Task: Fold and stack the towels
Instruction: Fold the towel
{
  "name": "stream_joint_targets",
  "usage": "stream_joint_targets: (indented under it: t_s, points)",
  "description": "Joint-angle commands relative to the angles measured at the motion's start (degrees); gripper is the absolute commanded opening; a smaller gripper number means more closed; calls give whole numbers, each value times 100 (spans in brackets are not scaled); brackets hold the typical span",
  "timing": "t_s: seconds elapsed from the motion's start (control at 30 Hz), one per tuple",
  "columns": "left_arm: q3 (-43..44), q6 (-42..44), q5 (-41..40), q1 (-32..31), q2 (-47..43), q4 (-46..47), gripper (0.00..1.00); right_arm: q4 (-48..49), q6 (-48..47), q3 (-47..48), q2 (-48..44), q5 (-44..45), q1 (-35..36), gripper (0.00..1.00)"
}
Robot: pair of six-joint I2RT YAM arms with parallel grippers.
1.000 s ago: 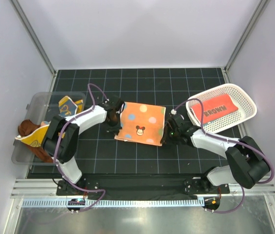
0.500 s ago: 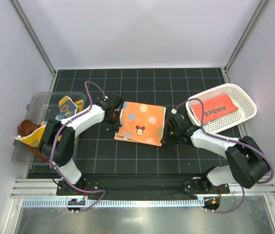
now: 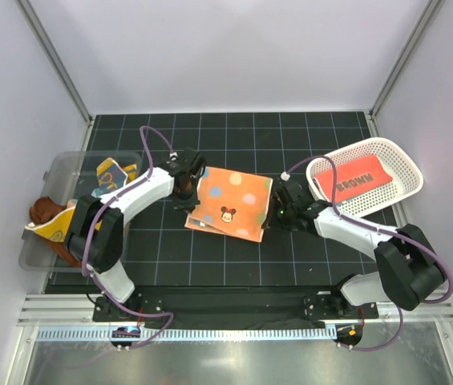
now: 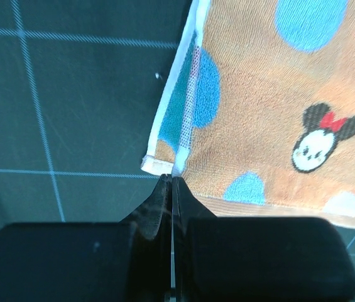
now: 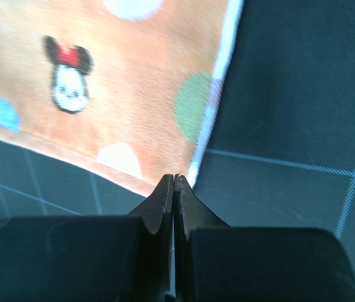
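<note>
An orange polka-dot towel [image 3: 230,202] with a cartoon mouse face lies folded at the middle of the black grid mat. In the left wrist view my left gripper [image 4: 173,178] is shut, its tips pinching the white-hemmed near-left corner of the polka-dot towel [image 4: 271,94]. From above, this left gripper [image 3: 188,192] sits at the towel's left edge. My right gripper [image 5: 174,178] is shut on the towel's near-right corner, by the white hem [image 5: 218,94]. Seen from above, the right gripper [image 3: 273,214] is at the towel's right edge. The towel's near edge is raised slightly above the mat.
A white perforated basket [image 3: 402,164] at the right holds a folded red-orange towel [image 3: 354,183] with brown lettering. A clear bin [image 3: 58,170] at the left holds a yellow and blue patterned cloth [image 3: 112,174], a rust-brown cloth [image 3: 46,210] and a yellowish one [image 3: 54,226].
My right gripper has shut on the towel's near-right corner. The left gripper has shifted a little away from the arm bases, and the towel has turned slightly with its near edge raised.
</note>
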Motion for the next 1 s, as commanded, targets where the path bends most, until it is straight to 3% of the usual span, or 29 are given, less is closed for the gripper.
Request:
stream_joint_targets:
  t_s: [0.0,0.17,0.4,0.57,0.97]
  points:
    - [243,45,-606,-17,-209,-241,0,187,164,301,-280,-202,-28,1]
    - [-21,-7,-335,-26,-95,-39,0,601,542,-164,-219,-256,-27,2]
    - [-329,-25,-678,-26,274,181,0,479,700,-358,-500,-1,-19,32]
    - [-531,-95,-466,-52,397,418,0,777,955,-578,-413,-106,16,36]
    - [-724,-113,-361,-52,415,594,0,1358,1307,-798,1,26,403,35]
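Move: The left hand has the folded towel's upper near-left corner pinched in the air. The lower layer's near-left corner, its goal, lies about 5 cm below, 1 cm back and 2 cm left of the hand, with the mouse face some 9 cm right and 1 cm back. For the right hand, pinching the upper near-right corner, the lower near-right corner is about 3 cm down, 2 cm back and 2 cm left, and the green dot 3 cm ahead and 1 cm left. After a tiny nudge forward, the left hand keeps its pinch on the upper corner and lowers it about 5 cm, going some 2 cm left and a little back onto the lower layer's corner, tilting slightly. The right hand first rises a little, forward and left, then opens to about a third, letting go of its corner, and comes back some 3 cm and down 4 cm from that height, the open fingers ending at the towel's near-right corner. ##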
